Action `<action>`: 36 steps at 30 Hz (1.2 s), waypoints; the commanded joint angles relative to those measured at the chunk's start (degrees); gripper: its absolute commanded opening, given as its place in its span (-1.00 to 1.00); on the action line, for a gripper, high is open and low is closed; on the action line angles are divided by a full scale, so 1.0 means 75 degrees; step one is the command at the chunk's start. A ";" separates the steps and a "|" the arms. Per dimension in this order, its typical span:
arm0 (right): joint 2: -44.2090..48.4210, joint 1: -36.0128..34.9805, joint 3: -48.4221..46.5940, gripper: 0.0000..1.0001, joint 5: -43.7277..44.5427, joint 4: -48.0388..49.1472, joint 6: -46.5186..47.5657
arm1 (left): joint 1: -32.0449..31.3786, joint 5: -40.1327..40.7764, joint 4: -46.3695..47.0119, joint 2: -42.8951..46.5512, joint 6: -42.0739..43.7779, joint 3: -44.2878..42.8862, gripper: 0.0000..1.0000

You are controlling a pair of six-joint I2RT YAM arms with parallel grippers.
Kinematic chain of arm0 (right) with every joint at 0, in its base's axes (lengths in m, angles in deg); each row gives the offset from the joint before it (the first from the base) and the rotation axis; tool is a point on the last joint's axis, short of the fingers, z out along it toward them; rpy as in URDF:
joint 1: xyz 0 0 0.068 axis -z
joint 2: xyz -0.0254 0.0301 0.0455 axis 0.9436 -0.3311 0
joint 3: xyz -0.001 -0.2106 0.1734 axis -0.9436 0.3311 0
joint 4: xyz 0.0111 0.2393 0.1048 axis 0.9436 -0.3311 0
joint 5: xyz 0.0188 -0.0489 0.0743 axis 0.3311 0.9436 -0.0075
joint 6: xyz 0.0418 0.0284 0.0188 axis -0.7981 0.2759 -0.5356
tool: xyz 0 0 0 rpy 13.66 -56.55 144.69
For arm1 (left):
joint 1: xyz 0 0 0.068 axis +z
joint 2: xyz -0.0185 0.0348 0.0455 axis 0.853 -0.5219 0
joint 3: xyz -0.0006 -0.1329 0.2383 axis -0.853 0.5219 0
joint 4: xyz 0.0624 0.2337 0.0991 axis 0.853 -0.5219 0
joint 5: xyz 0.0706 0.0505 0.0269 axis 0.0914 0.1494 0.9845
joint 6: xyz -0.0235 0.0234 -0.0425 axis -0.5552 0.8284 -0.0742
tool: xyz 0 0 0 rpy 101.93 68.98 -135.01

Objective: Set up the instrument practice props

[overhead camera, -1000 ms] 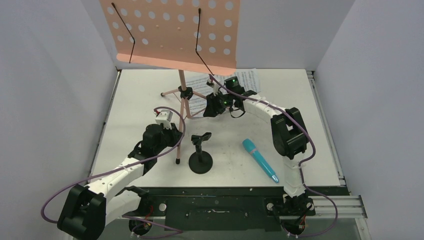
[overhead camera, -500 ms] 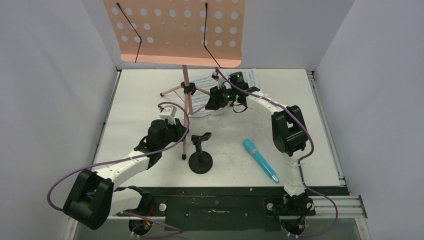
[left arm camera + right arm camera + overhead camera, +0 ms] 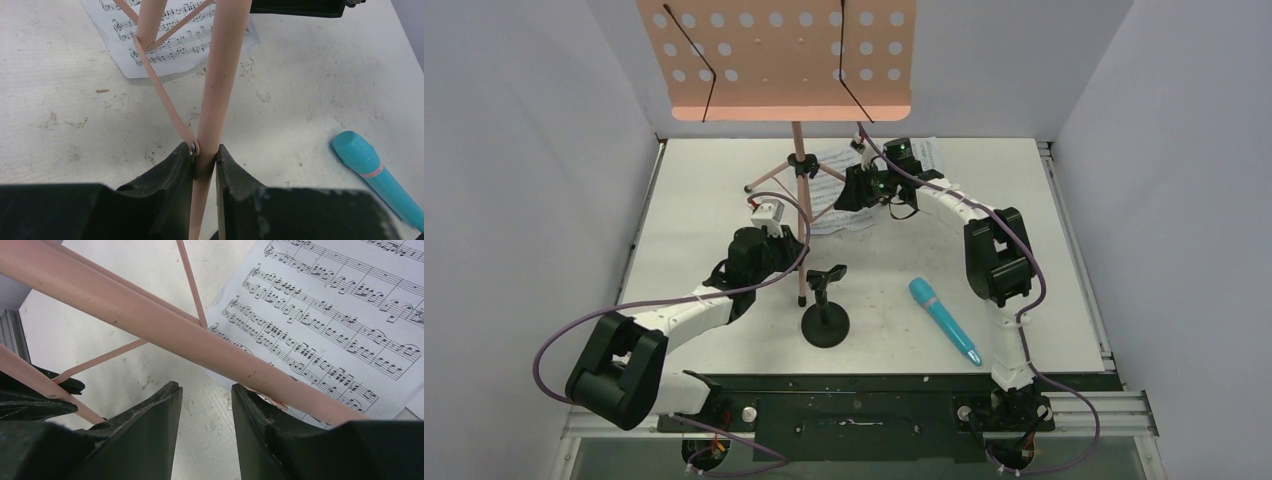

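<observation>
The pink perforated music stand (image 3: 789,60) stands at the back of the table on its tripod. My left gripper (image 3: 205,157) is shut on the stand's near leg (image 3: 220,85), low down by the brace joint; from above it sits at mid-left (image 3: 789,262). My right gripper (image 3: 206,390) is open and holds nothing, and another pink leg (image 3: 150,320) crosses just past its fingertips. Sheet music (image 3: 340,315) lies flat under the tripod (image 3: 924,155). The teal microphone (image 3: 944,320) lies to the right. The black round-based mic stand (image 3: 825,322) stands in front.
White booth walls close in the table on the left, back and right. A metal rail (image 3: 1114,405) runs along the near right edge. Purple cables loop from both arms, one near the stand's pole (image 3: 800,170).
The stand's desk has shifted right and up in view. My left gripper moved right and farther with the near leg in it. My right gripper edged toward the back.
</observation>
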 commanded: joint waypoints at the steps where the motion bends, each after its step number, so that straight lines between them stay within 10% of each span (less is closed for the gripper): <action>1: -0.0037 0.0091 -0.0330 -0.15 0.0107 0.0525 -0.0057 | 0.0012 -0.0017 0.0324 -0.0258 -0.0332 -0.0333 -1.00; 15: 0.0428 0.0218 -0.0168 -0.10 0.0202 0.0236 0.0030 | 0.0123 -0.0063 0.0524 -0.0476 -0.0143 -0.0481 -0.97; 26: 0.1829 0.0300 0.0879 0.26 0.0457 -0.0356 0.0519 | 0.0141 0.0076 0.0817 0.0199 0.0330 -0.0398 -0.03; 36: 0.3233 0.0358 0.1228 0.68 0.1442 -0.1247 0.1387 | 0.0142 0.0355 0.0546 0.1853 0.1241 0.0056 0.37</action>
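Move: My left hand already grips the music stand's near leg by its strut rivet. From it the black holder stands about 14 cm back, 7 cm right and a little lower, and the sheet music lies some 16 cm ahead, 9 cm right and 12 cm below. The stand's right leg passes my half-open right hand about 3 cm ahead; from that hand the near leg's held spot is roughly 12 cm back and 10 cm left, level with it. I ease the near leg about 1 cm forward and slightly right with my left hand, while my right nudges forward and right along the right leg. After a short hold, my left fingers open and let the leg go, and the hand rises some 6 cm; my right hand opens wider and draws away from its leg, up about 8 cm, right and back. Both hands tip fingers-up about 10 degrees. ##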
